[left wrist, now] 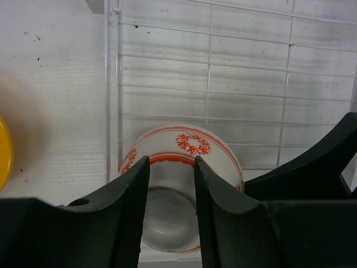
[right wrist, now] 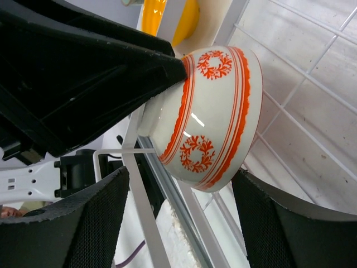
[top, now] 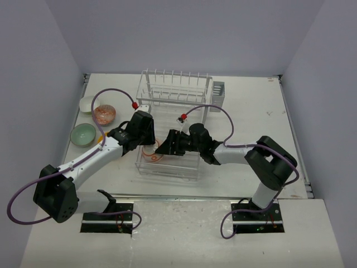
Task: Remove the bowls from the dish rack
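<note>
A white bowl with an orange-red pattern (left wrist: 192, 142) is tipped on its side over the front left corner of the white wire dish rack (top: 173, 106). My left gripper (left wrist: 171, 162) is part open over the bowl's foot from the left. In the top view this bowl (top: 150, 154) sits between both grippers. My right gripper (right wrist: 179, 176) reaches in from the right. Its fingers straddle the bowl (right wrist: 215, 106) at the rim, open, with a gap on one side.
On the table left of the rack stand a pale bowl (top: 87, 104), a reddish patterned bowl (top: 104, 114) and a mint green bowl (top: 83, 134). A yellow bowl (left wrist: 4, 151) lies just beside the rack. A grey cutlery holder (top: 218, 91) hangs at the rack's back right.
</note>
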Robot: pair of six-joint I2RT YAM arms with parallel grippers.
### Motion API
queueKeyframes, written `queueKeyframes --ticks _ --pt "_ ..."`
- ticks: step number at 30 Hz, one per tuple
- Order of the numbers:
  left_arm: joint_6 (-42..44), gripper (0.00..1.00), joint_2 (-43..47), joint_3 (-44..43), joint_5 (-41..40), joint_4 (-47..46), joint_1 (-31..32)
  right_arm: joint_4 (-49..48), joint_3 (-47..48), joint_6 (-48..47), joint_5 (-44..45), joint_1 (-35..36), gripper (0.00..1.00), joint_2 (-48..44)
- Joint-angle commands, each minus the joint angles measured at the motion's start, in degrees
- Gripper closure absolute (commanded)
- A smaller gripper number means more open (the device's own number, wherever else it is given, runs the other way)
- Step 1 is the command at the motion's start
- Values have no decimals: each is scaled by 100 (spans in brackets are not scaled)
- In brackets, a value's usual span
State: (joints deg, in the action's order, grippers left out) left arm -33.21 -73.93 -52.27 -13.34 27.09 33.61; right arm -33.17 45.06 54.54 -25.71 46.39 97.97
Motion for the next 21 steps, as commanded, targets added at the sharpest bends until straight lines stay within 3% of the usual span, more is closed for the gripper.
queueKeyframes --ticks 1,11,15,18,19,21 --pt "87 61 72 24 16 15 67 -944 126 249 -276 10 28 221" --pt "96 60 89 15 -2 15 67 -1640 170 601 -557 10 40 495" --pt "104 60 89 -2 -19 7 67 -1649 135 610 -557 10 53 521" --pt "104 60 81 -20 -28 7 67 -1684 152 715 -636 1 53 600" --pt "113 60 63 -29 -28 15 67 -1719 152 776 -671 10 61 670" --pt "113 60 63 -37 -28 15 67 -1825 152 864 -777 10 63 723"
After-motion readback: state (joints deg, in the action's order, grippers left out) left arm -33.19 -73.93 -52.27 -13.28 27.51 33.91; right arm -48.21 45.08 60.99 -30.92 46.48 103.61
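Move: The orange-patterned bowl lies tilted in the lower rack, its middle about 5 cm left of the right hand, 1 cm back and 3 cm lower. The rack's left side rail is level with that hand some 10 cm left, its front rail about 10 cm straight back, and the yellow bowl roughly 27 cm left and 5 cm ahead. From the left hand, the orange-patterned bowl is about 3 cm back, straight in line sideways, and 6 cm below. The right fingers close around the near rim of the orange-patterned bowl, narrowing to about half their starting gap, as the hand works left into it by some 2 cm. After a slight dip the hand lifts about 1.5 cm, its left-pointing fingers tilting up by nearly 10 degrees. The left hand holds still above the bowl with its gap unchanged. ##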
